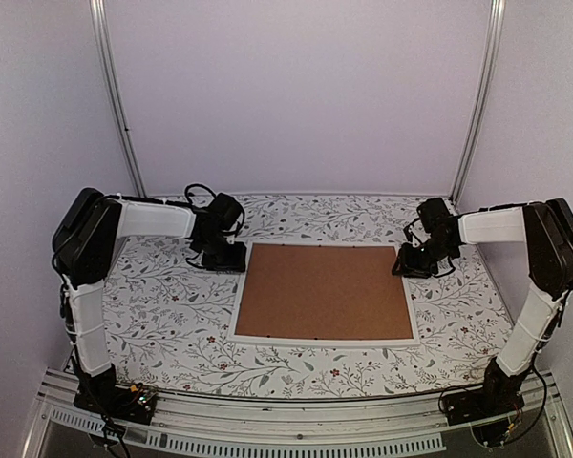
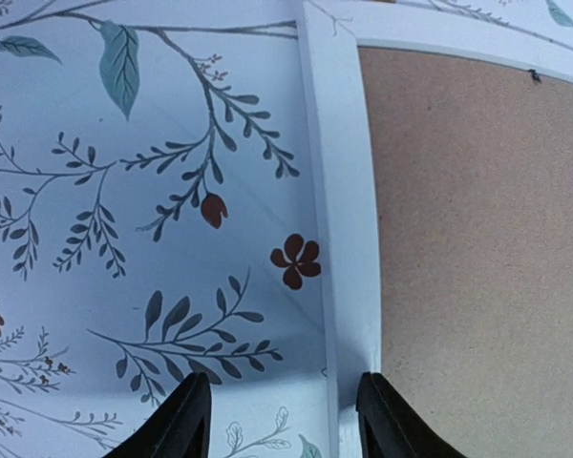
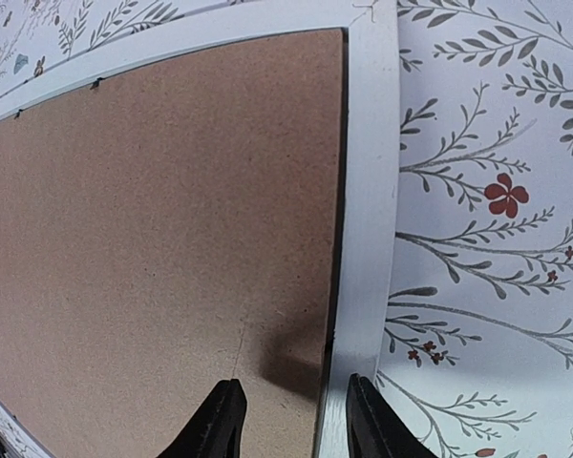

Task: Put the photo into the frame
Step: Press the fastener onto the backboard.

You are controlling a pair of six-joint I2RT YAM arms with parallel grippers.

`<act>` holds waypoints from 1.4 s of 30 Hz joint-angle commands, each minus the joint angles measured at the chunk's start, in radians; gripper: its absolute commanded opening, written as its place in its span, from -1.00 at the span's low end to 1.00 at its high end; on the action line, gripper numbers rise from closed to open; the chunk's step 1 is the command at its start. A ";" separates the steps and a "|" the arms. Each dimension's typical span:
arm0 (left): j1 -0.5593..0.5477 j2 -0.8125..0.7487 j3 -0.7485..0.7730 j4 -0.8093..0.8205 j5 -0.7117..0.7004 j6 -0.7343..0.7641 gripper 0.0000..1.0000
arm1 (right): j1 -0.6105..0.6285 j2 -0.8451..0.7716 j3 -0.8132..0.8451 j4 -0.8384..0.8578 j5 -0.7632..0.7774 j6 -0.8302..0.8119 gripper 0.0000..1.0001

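The frame (image 1: 325, 340) lies flat in the middle of the table, its thin white rim around a plain brown backing board (image 1: 325, 291). The photo is hidden. My left gripper (image 1: 224, 258) hangs over the frame's far left corner. In the left wrist view it (image 2: 285, 420) is open, one finger over the cloth and the other at the white rim (image 2: 342, 191) beside the board (image 2: 477, 239). At the frame's far right end my right gripper (image 1: 411, 262) is also open. In the right wrist view it (image 3: 291, 420) straddles the seam between board (image 3: 153, 239) and rim (image 3: 368, 191), holding nothing.
A floral tablecloth (image 1: 172, 305) covers the table. Pale walls close in the back and both sides. Two metal poles (image 1: 119, 105) stand in the back corners, and a metal rail (image 1: 286, 420) runs along the near edge by the arm bases.
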 commanded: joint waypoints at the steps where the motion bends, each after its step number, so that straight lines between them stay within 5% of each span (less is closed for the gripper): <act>1: -0.023 0.036 0.017 -0.026 -0.036 0.000 0.08 | -0.001 0.022 -0.050 -0.061 -0.002 -0.001 -0.18; 33: -0.242 0.226 0.109 -0.173 -0.187 -0.020 0.06 | 0.003 0.075 -0.103 0.011 -0.076 0.027 -0.25; 42: -0.239 0.060 0.091 -0.176 -0.263 -0.024 0.08 | 0.003 0.083 -0.105 0.009 -0.065 0.023 -0.25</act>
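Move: The fastener on the left strip's inner edge is hidden under my left hand's right fingertip, about 3 cm to the right of that hand, level fore and aft, and 1 cm below. The frame's far-left corner is roughly 12 cm ahead and 4 cm right; the nearest far-strip fastener is about 12 cm ahead and 13 cm right. From my right hand, the left-strip fastener is some 38 cm left and 1 cm ahead. With my left hand's right fingertip already on the strip's inner edge, I push right across the fastener towards the backboard's middle. I creep about 2 cm, then go faster to about 5 cm in all, staying low and leaning the gripper some 15 degrees, left side rising, fingers still half open. My right hand inches 1 cm left, its right fingertip staying at the right strip's inner edge. ##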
